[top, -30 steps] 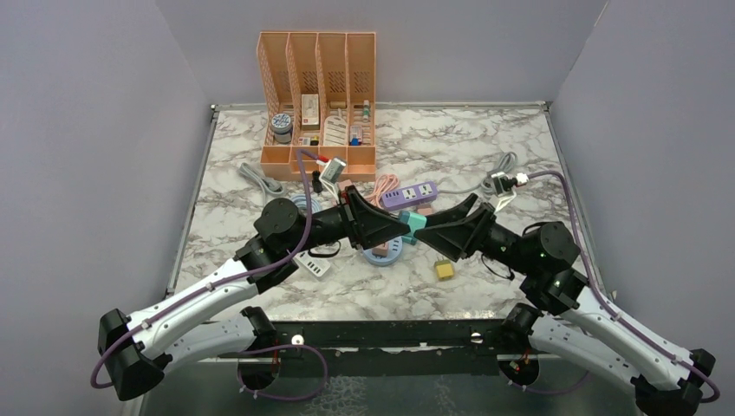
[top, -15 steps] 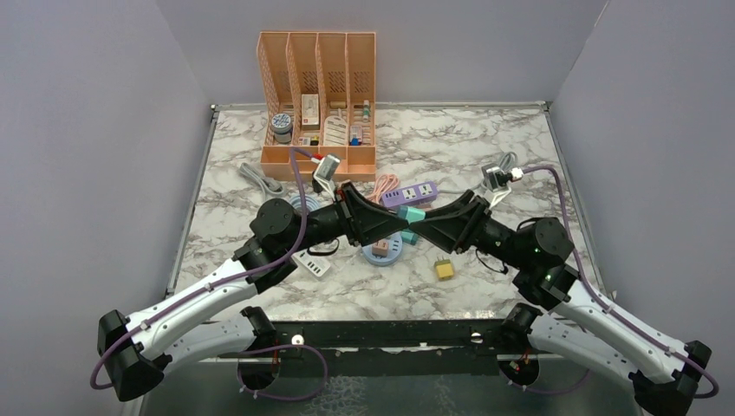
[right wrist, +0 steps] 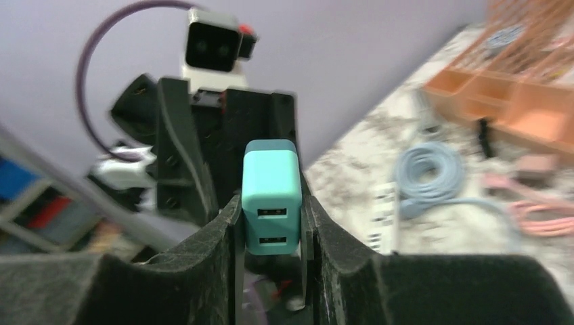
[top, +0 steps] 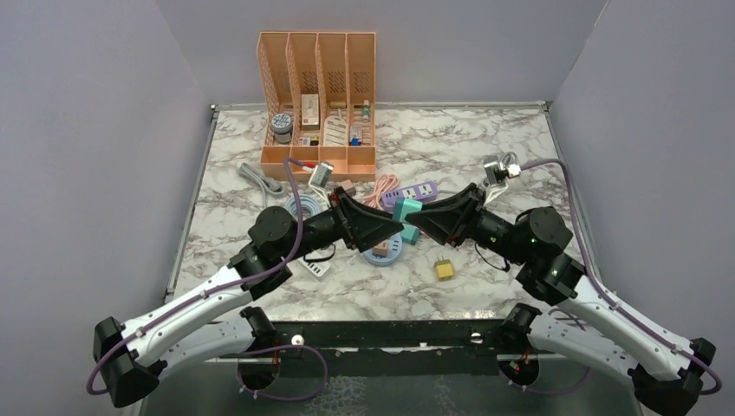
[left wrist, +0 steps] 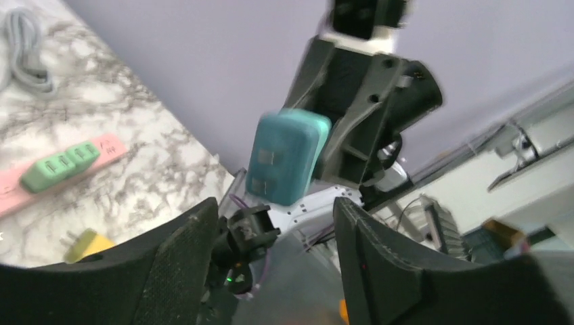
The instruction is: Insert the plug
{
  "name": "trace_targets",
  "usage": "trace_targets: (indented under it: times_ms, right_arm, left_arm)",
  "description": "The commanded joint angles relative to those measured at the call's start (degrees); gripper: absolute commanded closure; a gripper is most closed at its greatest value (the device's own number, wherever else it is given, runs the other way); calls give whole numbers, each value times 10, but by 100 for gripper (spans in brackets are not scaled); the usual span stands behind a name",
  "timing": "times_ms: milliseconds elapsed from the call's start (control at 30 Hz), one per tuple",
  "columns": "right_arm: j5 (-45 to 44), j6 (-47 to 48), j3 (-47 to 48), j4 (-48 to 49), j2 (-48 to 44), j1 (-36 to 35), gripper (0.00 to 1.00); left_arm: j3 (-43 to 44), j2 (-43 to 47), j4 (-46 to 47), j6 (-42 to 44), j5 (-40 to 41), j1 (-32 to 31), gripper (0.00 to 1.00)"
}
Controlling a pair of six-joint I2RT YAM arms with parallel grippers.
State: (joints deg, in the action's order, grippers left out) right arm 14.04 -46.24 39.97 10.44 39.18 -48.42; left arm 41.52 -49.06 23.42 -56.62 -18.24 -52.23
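Observation:
The plug is a teal two-port USB charger (top: 406, 211), held off the table at mid-scene. My right gripper (top: 416, 218) is shut on it; in the right wrist view the teal plug (right wrist: 271, 196) sits squeezed between both fingers, ports facing the camera. My left gripper (top: 397, 229) stands open just below and left of it, touching nothing. From the left wrist the plug (left wrist: 285, 157) hangs beyond the open left gripper (left wrist: 274, 211), in the other arm's fingers. A purple power strip (top: 409, 191) lies behind the plug on the marble.
An orange desk organizer (top: 317, 95) stands at the back. A yellow plug (top: 445, 269), a white charger (top: 314, 264), a coiled blue cable (top: 386, 251) and a grey cord (top: 260, 180) lie on the table. A pink strip with a green socket block (left wrist: 68, 159) appears in the left wrist view.
The right gripper has closed on the teal plug. The left gripper has let go of it and opened. The plug has moved slightly toward the back with the right arm.

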Motion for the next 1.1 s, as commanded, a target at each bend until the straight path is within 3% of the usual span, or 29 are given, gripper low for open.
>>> trace_targets:
  times_ms: [0, 200, 400, 667, 867, 1067]
  right_arm:
    - [-113, 274, 125, -215, 54, 1, 99]
    - [-216, 498, 253, -354, 182, 13, 99]
    - [-162, 611, 346, -461, 279, 164, 99]
    - [-114, 695, 360, -583, 360, 356, 99]
    - [-118, 743, 292, -567, 390, 425, 99]
    - [-117, 817, 225, -589, 412, 442, 99]
  left_arm:
    - [-9, 47, -154, 54, 148, -2, 28]
    - [-22, 104, -319, 121, 309, -2, 19]
    - [-31, 131, -378, 151, 359, -2, 19]
    - [-67, 95, -343, 212, 359, -1, 19]
    - [-107, 82, -278, 263, 352, 1, 18]
    - [-190, 108, -175, 342, 314, 0, 18]
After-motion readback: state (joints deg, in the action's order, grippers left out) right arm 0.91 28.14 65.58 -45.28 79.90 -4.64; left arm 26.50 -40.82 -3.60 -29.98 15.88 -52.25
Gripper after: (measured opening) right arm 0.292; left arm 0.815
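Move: The right hand already holds the teal plug; the free sockets at the pink strip's right end lie about 23 cm to its right, 16 ahead and 33 below. On the strip, the green plugs are some 15 cm right and 16 ahead; the loose yellow plug is 10 right, 5 ahead, both 30-odd below. From the emptied left hand, those sockets lie 28 cm right, 17 ahead, 34 below; the round blue strip is 13 ahead, roughly level sideways. Right carries teal plug 26 cm right, down and forward towards pink strip's end, turning downward; left sinks, opening. ##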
